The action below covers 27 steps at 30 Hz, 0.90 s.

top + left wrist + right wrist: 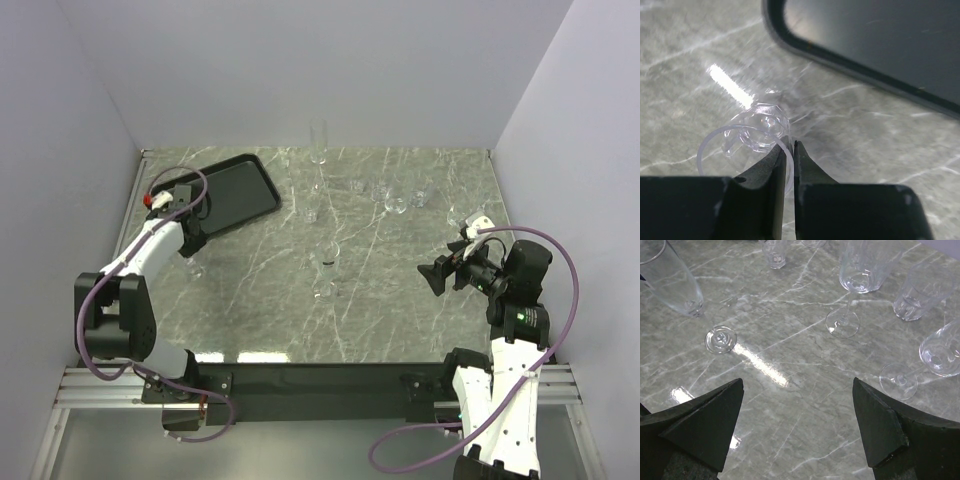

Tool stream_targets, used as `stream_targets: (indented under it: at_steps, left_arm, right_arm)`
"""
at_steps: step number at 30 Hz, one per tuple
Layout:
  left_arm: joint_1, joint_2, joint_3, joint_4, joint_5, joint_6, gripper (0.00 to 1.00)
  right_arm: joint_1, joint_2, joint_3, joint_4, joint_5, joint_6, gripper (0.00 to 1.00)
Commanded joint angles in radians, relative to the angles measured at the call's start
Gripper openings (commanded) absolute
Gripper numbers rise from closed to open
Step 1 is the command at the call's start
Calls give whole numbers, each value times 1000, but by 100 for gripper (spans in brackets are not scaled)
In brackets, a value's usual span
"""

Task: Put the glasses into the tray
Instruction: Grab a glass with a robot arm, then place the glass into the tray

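Observation:
The black tray [228, 193] lies at the far left of the marble table, and its rim shows in the left wrist view [840, 60]. My left gripper [193, 245] is just in front of the tray's near edge. Its jaws [791, 146] are shut on the rim of a small clear faceted glass [759, 131], one finger inside and one outside. The glass is beside the tray, not in it. My right gripper [438, 276] is wide open and empty [797, 415] over bare marble. Several glasses stand mid-table, among them a flute [675, 285] and a wine glass [860, 270].
A tall flute [319, 142] stands at the back wall. Small glasses [396, 203] are scattered across the far middle and right. A tumbler [920, 295] and a stemmed glass [940, 352] are close to my right gripper. White walls enclose the table.

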State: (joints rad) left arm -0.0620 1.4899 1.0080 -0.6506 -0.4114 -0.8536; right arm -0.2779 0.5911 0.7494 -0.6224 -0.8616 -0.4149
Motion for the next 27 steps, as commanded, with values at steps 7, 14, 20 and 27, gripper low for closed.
stream_targets:
  at_steps: [7,14,20,27]
  left_arm:
    - [34,64,229,32,32,125,0]
    - [91,265,447,23,75,152,0]
    - [159,436,622,26,149,191,0]
    - [238,562,783,20,224,215,0]
  right_arm:
    - [-1,-2,2,4,-4,-13,95]
    - [-1,1,1,4,3,-16,95]
    - [-1,4,1,3,4,-16,95]
    - [-1,4,1,1,7,-18,95]
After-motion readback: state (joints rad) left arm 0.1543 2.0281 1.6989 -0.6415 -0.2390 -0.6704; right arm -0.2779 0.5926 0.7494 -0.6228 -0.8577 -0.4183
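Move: The glass is already pinched by its rim and off the table, its body some 3 cm back, 2 cm left and 4 cm below the left hand. The dark tray is where it goes: left end about 15 cm ahead and 8 cm left, middle about 18 cm ahead and 6 cm right, both about 9 cm lower. A tumbler stands roughly 33 cm right and 13 cm ahead. From the right hand the tray's middle is about 29 cm ahead, 60 cm left, 23 cm down. The glass, its wall still pinched between the left fingers, is carried forward about 17 cm, first rising some 5 cm to clear the tray's near rim, then sinking again by half of that while the hand veers roughly 7 cm left over the tray's left end. The grip stays shut and the wrist nearly keeps its tilt. ##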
